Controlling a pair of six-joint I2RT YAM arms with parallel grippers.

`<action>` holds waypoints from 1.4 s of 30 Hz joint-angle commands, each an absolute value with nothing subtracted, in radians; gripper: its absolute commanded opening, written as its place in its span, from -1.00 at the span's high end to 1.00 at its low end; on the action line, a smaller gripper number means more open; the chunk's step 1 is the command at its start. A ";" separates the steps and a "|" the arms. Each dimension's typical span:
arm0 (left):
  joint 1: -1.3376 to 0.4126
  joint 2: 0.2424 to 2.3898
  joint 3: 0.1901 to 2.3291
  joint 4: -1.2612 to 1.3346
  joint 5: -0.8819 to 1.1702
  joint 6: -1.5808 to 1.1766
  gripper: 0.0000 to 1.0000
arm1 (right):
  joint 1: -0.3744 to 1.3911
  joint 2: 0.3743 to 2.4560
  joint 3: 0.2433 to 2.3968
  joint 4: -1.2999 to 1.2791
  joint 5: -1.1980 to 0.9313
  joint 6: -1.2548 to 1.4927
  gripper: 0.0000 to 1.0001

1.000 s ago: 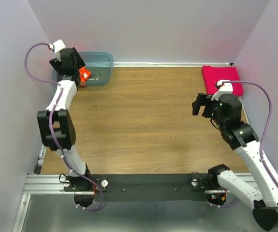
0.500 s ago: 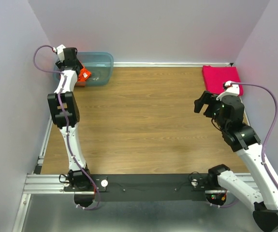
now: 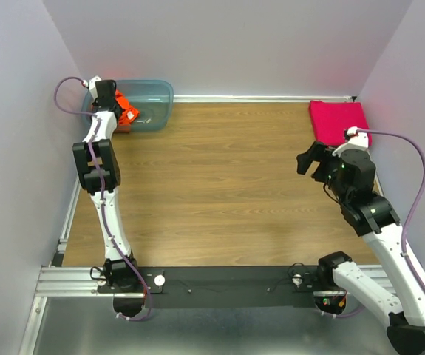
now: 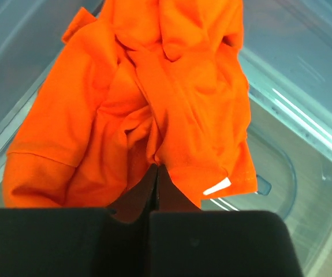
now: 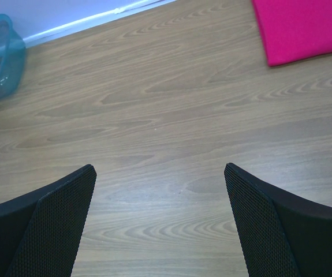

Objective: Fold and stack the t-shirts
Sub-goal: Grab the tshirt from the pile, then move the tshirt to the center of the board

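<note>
A crumpled bright orange t-shirt (image 4: 154, 98) lies in the translucent blue-green tub (image 4: 304, 86); from above the orange t-shirt (image 3: 127, 111) shows at the tub's left end. My left gripper (image 4: 157, 168) is down in the tub, shut on a fold of the orange cloth. From above, most of the left gripper (image 3: 109, 96) is hidden by its wrist. The magenta-pink t-shirt (image 3: 338, 120), folded square, lies at the table's far right; the pink t-shirt (image 5: 304, 26) also shows at top right in the right wrist view. My right gripper (image 5: 160, 179) hangs open above bare wood, well short of it.
The tub (image 3: 149, 103) stands in the far left corner against the wall. Walls close in the table (image 3: 227, 185) at the back and on both sides. In the right wrist view the tub (image 5: 1, 57) sits at the far left.
My left arm reached further into the tub and its gripper closed from wide open onto the orange t-shirt. The right arm shifted slightly; its gripper stayed open.
</note>
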State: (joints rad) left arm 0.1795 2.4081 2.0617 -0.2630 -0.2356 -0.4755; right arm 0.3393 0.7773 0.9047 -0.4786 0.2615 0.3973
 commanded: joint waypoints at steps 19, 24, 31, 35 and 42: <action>0.178 1.823 1.687 0.325 0.211 -0.446 1.00 | 0.345 0.589 0.885 -0.538 0.216 0.428 -1.00; 0.106 1.684 1.785 0.360 0.409 -0.440 1.00 | 0.345 0.563 0.887 -0.545 0.195 0.405 -1.00; -0.126 1.520 1.916 0.347 0.538 -0.460 1.00 | 0.345 0.542 0.897 -0.546 0.149 0.362 -1.00; -0.260 1.457 1.994 0.348 0.589 -0.497 1.00 | 0.345 0.520 0.894 -0.546 0.132 0.350 -1.00; -0.313 1.269 1.794 0.440 0.657 -0.634 1.00 | 0.345 0.474 0.873 -0.546 0.126 0.339 -1.00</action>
State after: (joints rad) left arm -0.3035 1.3346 1.9156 0.3794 0.5968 -0.5488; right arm 0.3393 0.4999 0.8925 -0.5243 0.1501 0.3607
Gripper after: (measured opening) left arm 0.006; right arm 0.998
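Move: The left fingers are already shut on the orange t-shirt inside the bin, near its nearer right part; the t-shirt's middle lies about 3 cm ahead, 2 cm left and 2 cm below. The bin's middle is some 3 cm ahead and 4 cm to the right, at about hand height. From the right hand the t-shirt lies roughly 73 cm left, 38 cm ahead and 19 cm below. Up and fast goes the left hand, about 60 cm, keeping its pinch on the t-shirt: nearly straight up out of the bin first, then sweeping back and to the right over the table, some 40 cm back and 33 cm right. The wrist swings the fingers from forward-down to right-and-up. The open, empty right hand eases back and up about 5 cm each. ##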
